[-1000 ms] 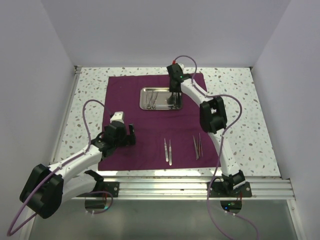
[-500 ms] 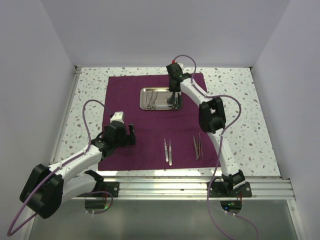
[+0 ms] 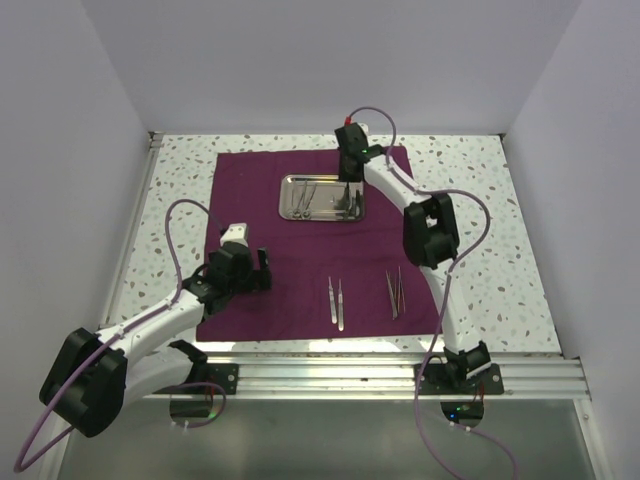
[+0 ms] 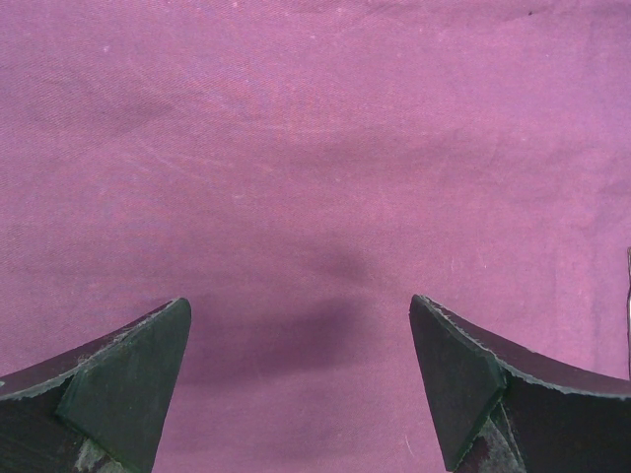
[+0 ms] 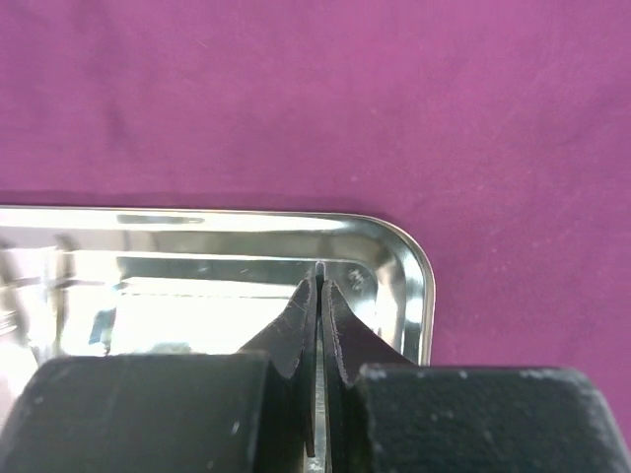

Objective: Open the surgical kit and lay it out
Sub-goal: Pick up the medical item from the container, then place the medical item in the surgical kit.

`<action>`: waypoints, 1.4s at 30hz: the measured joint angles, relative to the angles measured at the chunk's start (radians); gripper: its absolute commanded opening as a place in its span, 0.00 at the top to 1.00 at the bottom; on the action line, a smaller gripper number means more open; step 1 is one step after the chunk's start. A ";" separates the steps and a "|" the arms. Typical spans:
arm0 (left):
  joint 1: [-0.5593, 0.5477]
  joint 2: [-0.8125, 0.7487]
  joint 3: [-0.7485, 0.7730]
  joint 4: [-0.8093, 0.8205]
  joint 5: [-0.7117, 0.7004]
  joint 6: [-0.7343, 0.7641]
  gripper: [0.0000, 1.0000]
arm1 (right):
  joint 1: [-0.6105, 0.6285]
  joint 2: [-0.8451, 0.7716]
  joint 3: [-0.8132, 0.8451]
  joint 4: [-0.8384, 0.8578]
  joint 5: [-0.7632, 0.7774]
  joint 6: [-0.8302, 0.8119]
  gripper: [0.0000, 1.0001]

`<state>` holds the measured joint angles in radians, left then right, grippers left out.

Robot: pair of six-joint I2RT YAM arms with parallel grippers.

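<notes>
The surgical kit's purple cloth lies spread flat on the table. On its far part sits the steel tray, with ring-handled instruments inside. Two pairs of tweezers lie on the cloth's near part. My right gripper reaches down into the tray's right end. In the right wrist view it is shut on a thin silver instrument near the tray's corner. My left gripper hovers open low over bare cloth, its fingers wide apart with nothing between them.
The speckled tabletop surrounds the cloth, with white walls on three sides. An aluminium rail runs along the near edge by the arm bases. A sliver of silver metal shows at the right edge of the left wrist view.
My right gripper has closed inside the tray onto the thin silver instrument and its wrist has shifted slightly. The left arm has not moved.
</notes>
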<state>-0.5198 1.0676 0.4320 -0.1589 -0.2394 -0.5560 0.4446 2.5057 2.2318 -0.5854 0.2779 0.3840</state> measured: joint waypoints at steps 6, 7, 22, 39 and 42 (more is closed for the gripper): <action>0.000 0.000 0.000 0.000 -0.001 0.000 0.04 | 0.005 -0.100 -0.021 0.002 -0.012 0.001 1.00; 0.000 0.000 0.000 0.000 -0.001 0.000 0.04 | 0.007 -0.125 -0.039 0.008 -0.012 0.003 1.00; 0.000 -0.019 0.000 -0.003 -0.001 0.000 0.03 | 0.299 -0.800 -1.027 0.238 -0.005 0.181 1.00; -0.003 -0.031 0.022 -0.036 -0.051 -0.006 0.02 | 0.526 -0.946 -1.398 0.431 0.043 0.408 0.56; -0.010 -0.024 0.056 -0.061 -0.066 -0.011 0.01 | 0.525 -0.949 -1.410 0.460 0.046 0.401 0.23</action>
<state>-0.5301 1.0435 0.4881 -0.2195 -0.3050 -0.5667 0.9699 1.5566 0.8215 -0.1257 0.3237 0.7849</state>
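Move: The slim scalpel handle is already pinched in the right fingers, just clear of the tray's right end. It is bound for the two handles on the cloth, about 37 cm back and 4 cm left of the right hand, some 3 cm lower. The tray's middle is 4 cm back and 7 cm left, the forceps about 35 cm back and 11 cm right. From the idle left hand, the two handles lie some 21 cm right and 5 cm back. The held scalpel handle is lifted about 8 cm clear of the tray by the right hand and swept back towards the base, some 33 cm with 6 cm of drift left, turning slightly counter-clockwise. The hand then sinks to the two handles and the fingers open wide, letting go. The open left hand rises about 2 cm late on. ##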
